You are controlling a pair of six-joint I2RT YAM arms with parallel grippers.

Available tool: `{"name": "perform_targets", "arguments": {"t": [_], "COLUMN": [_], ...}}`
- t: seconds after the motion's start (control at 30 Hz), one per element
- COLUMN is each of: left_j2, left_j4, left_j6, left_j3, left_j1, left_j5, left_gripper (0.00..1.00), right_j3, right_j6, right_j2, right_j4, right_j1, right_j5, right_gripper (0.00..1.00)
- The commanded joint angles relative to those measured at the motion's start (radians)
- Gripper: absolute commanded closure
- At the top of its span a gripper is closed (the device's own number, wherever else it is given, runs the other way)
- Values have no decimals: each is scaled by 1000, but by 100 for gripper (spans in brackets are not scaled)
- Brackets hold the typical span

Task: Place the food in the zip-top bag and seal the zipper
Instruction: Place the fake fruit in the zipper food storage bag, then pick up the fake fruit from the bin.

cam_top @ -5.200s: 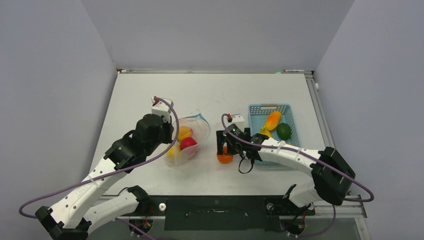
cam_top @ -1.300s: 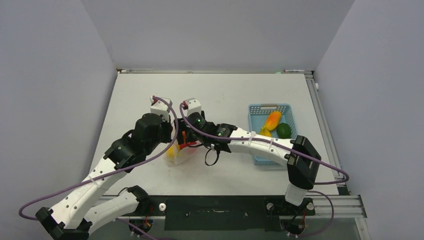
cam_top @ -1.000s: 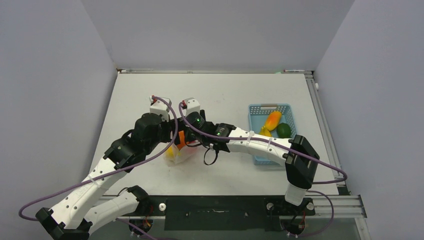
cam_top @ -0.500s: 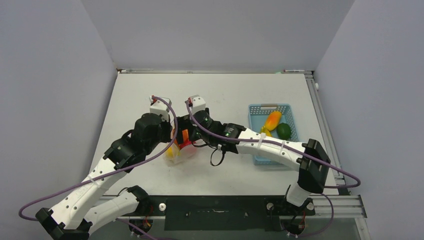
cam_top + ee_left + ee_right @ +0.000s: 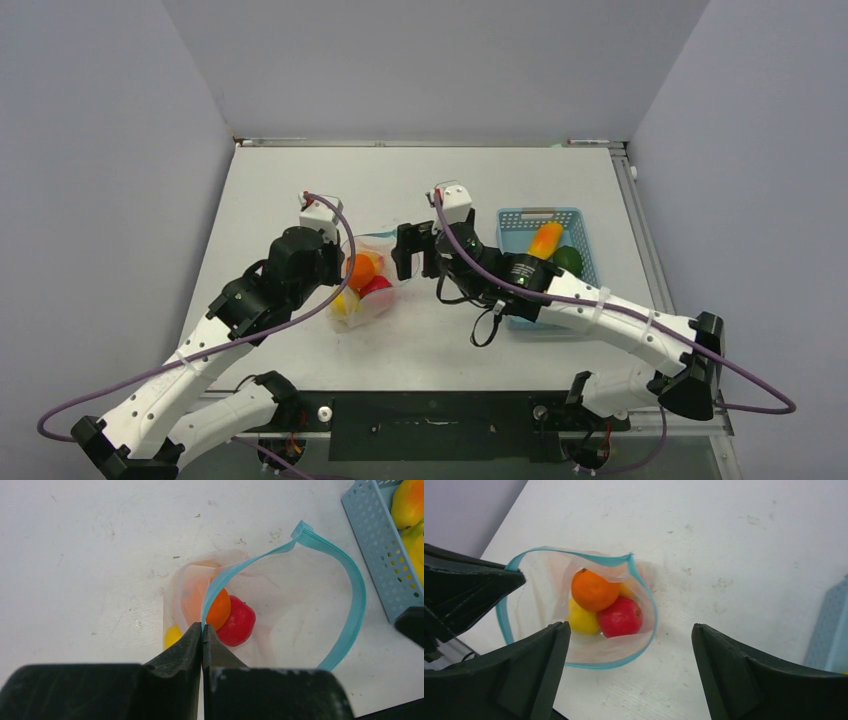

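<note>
The clear zip-top bag [image 5: 392,272] stands open on the table left of centre. My left gripper [image 5: 202,628] is shut on the light blue zipper [image 5: 350,580] at the bag's near rim and holds the mouth up. An orange [image 5: 594,589], a red fruit [image 5: 620,617] and a yellow fruit [image 5: 583,621] lie inside. My right gripper [image 5: 415,255] hangs open and empty just right of the bag's mouth, above the table. More food stays in the basket: an orange-yellow piece [image 5: 545,240], a green one [image 5: 568,262] and a yellow banana [image 5: 528,263].
The light blue mesh basket [image 5: 510,225] stands at the right, close behind my right forearm. Its corner shows in the left wrist view [image 5: 375,555]. White table surface lies between bag and basket. Grey walls close in the table on three sides.
My right gripper carried the orange from the table into the bag, let it go there, and has drawn back up and right. The left gripper has kept its hold.
</note>
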Motion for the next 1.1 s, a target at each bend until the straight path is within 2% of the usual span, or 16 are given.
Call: {"name": "perform_targets", "arguments": {"t": [0.0,0.23,0.47,1.07], "left_j2": [-12,-11,-11,-17], "left_j4": [50,52,52,53], "left_j6": [7,5,5,7], "left_j3": [2,3,2,1], "left_j1": [8,9,8,9], "left_j5": [-3,1,7,24], "left_gripper": [100,100,100,100], "right_j3": [-24,-81,-96,-278], "right_j6": [-11,3,-6,-64], "right_j2": [-91,-176,-158,-57], "right_j4": [-116,-219,-293,-191], "right_j1": [-35,-191,-289,-639], "right_j5": [160,214,383,253], "right_gripper": [5,5,5,7]}}
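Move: The mango lies in the blue basket about 31 cm to the right of the right hand, 17 cm ahead and 21 cm below. The avocado is some 6 cm right of the mango and 6 cm nearer; the bananas are roughly level with the mango sideways but 14 cm nearer. From the left hand, pinching the bag's edge, the mango is about 51 cm right, 17 cm ahead and 18 cm below. The open right hand swings about 27 cm right and 9 cm forward over the basket, sinking 11 cm, turning clockwise. ##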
